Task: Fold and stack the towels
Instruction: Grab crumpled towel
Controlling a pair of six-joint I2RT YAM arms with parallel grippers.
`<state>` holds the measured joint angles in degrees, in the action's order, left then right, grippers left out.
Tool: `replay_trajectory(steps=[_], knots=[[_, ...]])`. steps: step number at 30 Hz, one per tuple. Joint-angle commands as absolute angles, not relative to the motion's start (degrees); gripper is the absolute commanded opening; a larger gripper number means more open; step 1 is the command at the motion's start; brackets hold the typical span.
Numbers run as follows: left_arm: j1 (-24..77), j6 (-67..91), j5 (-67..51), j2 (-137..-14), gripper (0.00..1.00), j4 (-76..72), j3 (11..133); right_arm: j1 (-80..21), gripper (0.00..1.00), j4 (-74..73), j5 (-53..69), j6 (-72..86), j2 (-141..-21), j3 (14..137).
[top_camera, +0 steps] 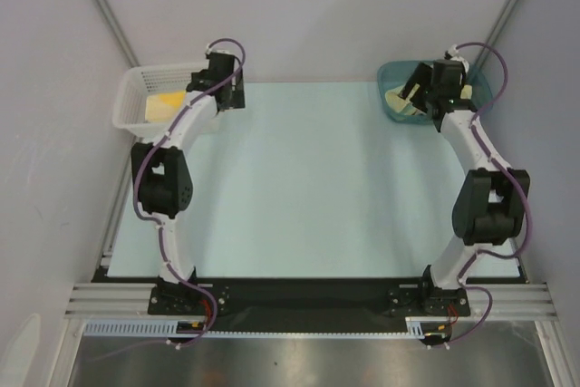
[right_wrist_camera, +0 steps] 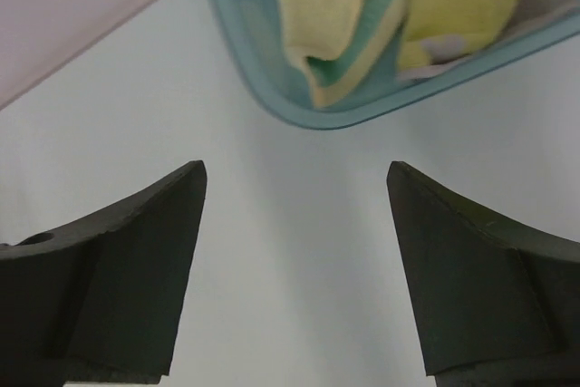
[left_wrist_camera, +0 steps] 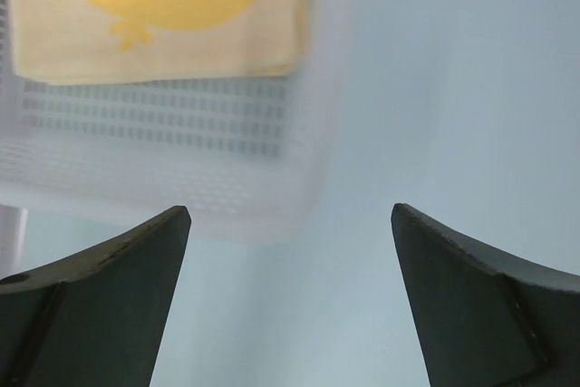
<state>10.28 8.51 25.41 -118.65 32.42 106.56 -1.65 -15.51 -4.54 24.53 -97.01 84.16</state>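
A folded pale yellow towel (left_wrist_camera: 163, 15) with a yellow chick print lies in the white mesh basket (left_wrist_camera: 163, 151) at the table's far left; in the top view it shows as a yellow patch (top_camera: 165, 104). My left gripper (left_wrist_camera: 290, 210) hangs open and empty over the table just right of the basket (top_camera: 127, 106). Several crumpled yellow and yellow-green towels (right_wrist_camera: 344, 15), one with a teal face, lie in the teal bin (right_wrist_camera: 362, 120) at the far right. Near that bin's edge my right gripper (right_wrist_camera: 297, 166) is open with nothing between its fingers.
The pale table surface (top_camera: 317, 188) stretches between the basket and the teal bin (top_camera: 480, 88). Grey walls stand close behind and to both sides. Both arm bases sit on the rail at the near edge (top_camera: 308, 301).
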Motion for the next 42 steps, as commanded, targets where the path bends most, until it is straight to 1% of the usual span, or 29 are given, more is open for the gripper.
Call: replay_trajectory(steps=[1, 2, 3, 6, 10, 15, 16, 19, 21, 22, 25, 26, 27, 28, 30, 32, 33, 35, 37, 40, 41, 42], knots=[[15.53, 15.21, 18.73, -112.24, 1.0, 38.4, 104.34, 3.41, 0.84, -15.38, -8.96, 25.4, -104.91, 87.53], [17.3, 15.99, 20.29, -110.76, 1.0, 38.93, 103.46, 4.65, 0.82, -15.38, -7.75, 26.36, -106.42, 89.37], [18.97, 15.04, 20.74, -109.79, 1.0, 38.24, 102.23, 5.62, 0.76, -14.86, -6.26, 26.54, -108.18, 90.43], [24.86, 14.06, 21.72, -107.15, 1.0, 38.23, 98.36, 7.64, 0.72, -13.54, -5.01, 24.01, -113.89, 95.42], [29.96, 14.06, 17.5, -104.33, 1.0, 38.23, 93.36, 8.7, 0.71, -13.88, -4.22, 20.57, -121.53, 103.08], [36.12, 13.97, 15.38, -102.22, 1.0, 39.19, 91.41, 9.67, 0.71, -18.89, -1.41, 17.84, -132.77, 114.06], [37.69, 13.97, 14.95, -101.78, 1.0, 39.29, 91.41, 9.75, 0.71, -19.42, -0.62, 16.88, -134.02, 117.3], [39.72, 13.97, 13.29, -100.29, 1.0, 39.9, 91.06, 9.76, 0.69, -20.82, -0.62, 15.13, -137.8, 121.71], [39.99, 14.59, 11.96, -99.5, 1.0, 39.38, 90.53, 9.84, 0.66, -20.57, -0.88, 14.15, -139.3, 122.87], [39.99, 14.76, 11.43, -98.45, 0.99, 38.94, 89.66, 9.84, 0.64, -20.04, -1.23, 13.72, -139.65, 123.48], [39.99, 15.38, 10.9, -96.86, 0.99, 37.53, 88.77, 9.84, 0.45, -20.39, -1.93, 12.75, -140.8, 124.54], [39.99, 15.64, 10.46, -96.68, 0.98, 37.44, 88.77, 9.84, 0.36, -20.22, -2.28, 12.4, -140.54, 124.37], [39.99, 15.64, 10.11, -96.59, 0.98, 37.35, 88.77, 9.84, 0.33, -19.87, -2.55, 12.13, -140.19, 124.28], [39.99, 15.73, 9.85, -96.42, 0.98, 37.27, 88.94, 9.84, 0.32, -19.43, -3.24, 11.69, -139.32, 124.28], [39.99, 15.73, 9.32, -96.07, 0.98, 37.35, 89.03, 9.84, 0.32, -18.73, -3.78, 10.73, -138.0, 124.54], [39.99, 15.73, 9.4, -95.54, 0.98, 37.88, 89.12, 9.84, 0.35, -17.23, -4.04, 10.11, -135.89, 124.45], [39.99, 15.73, 9.58, -95.19, 0.98, 37.88, 88.95, 9.84, 0.32, -16.79, -3.87, 9.76, -135.18, 124.45], [39.99, 15.91, 9.58, -94.14, 0.98, 37.53, 88.07, 9.84, 0.19, -15.82, -2.47, 9.49, -133.69, 124.37], [39.99, 16.0, 8.88, -93.52, 0.98, 37.35, 87.02, 9.67, 0.16, -15.73, -1.67, 9.32, -132.98, 124.45], [39.99, 16.35, 8.26, -92.64, 0.98, 36.83, 85.96, 9.05, 0.03, -16.08, -1.85, 8.35, -131.93, 124.54], [39.99, 16.35, 8.17, -92.46, 0.99, 36.65, 85.78, 8.97, 0.0, -16.17, -1.93, 8.0, -131.66, 124.45], [39.99, 16.35, 8.17, -92.29, 0.98, 36.74, 85.61, 8.79, 0.0, -16.17, -1.85, 7.74, -131.14, 124.37]])
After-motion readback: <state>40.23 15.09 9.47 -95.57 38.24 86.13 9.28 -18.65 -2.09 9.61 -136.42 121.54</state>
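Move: The yellow-green crumpled towel lies about 12 cm ahead of the right hand, 13 cm to its right and some 17 cm lower. The pale yellow towel is in the same blue tub, roughly 12 cm to the left of it and level with it. The tub's middle is about 12 cm ahead of the hand and 11 cm to its right, 19 cm down. From the left hand, the yellow-green towel is some 77 cm to the right, 9 cm farther out and about 11 cm lower. The right hand, still open, sweeps down and to its right into the blue tub, then forward in a second push and down again, ending that dive some 17 cm lower, where its fingers shut in stages and pinch a fold of the yellow-green towel, before it rises about 6 cm with the fingers closed on the cloth. Meanwhile the empty left hand, fingers wide open, draws some 30 cm right and back, away from the white basket, its wrist turning about 35 degrees clockwise. ##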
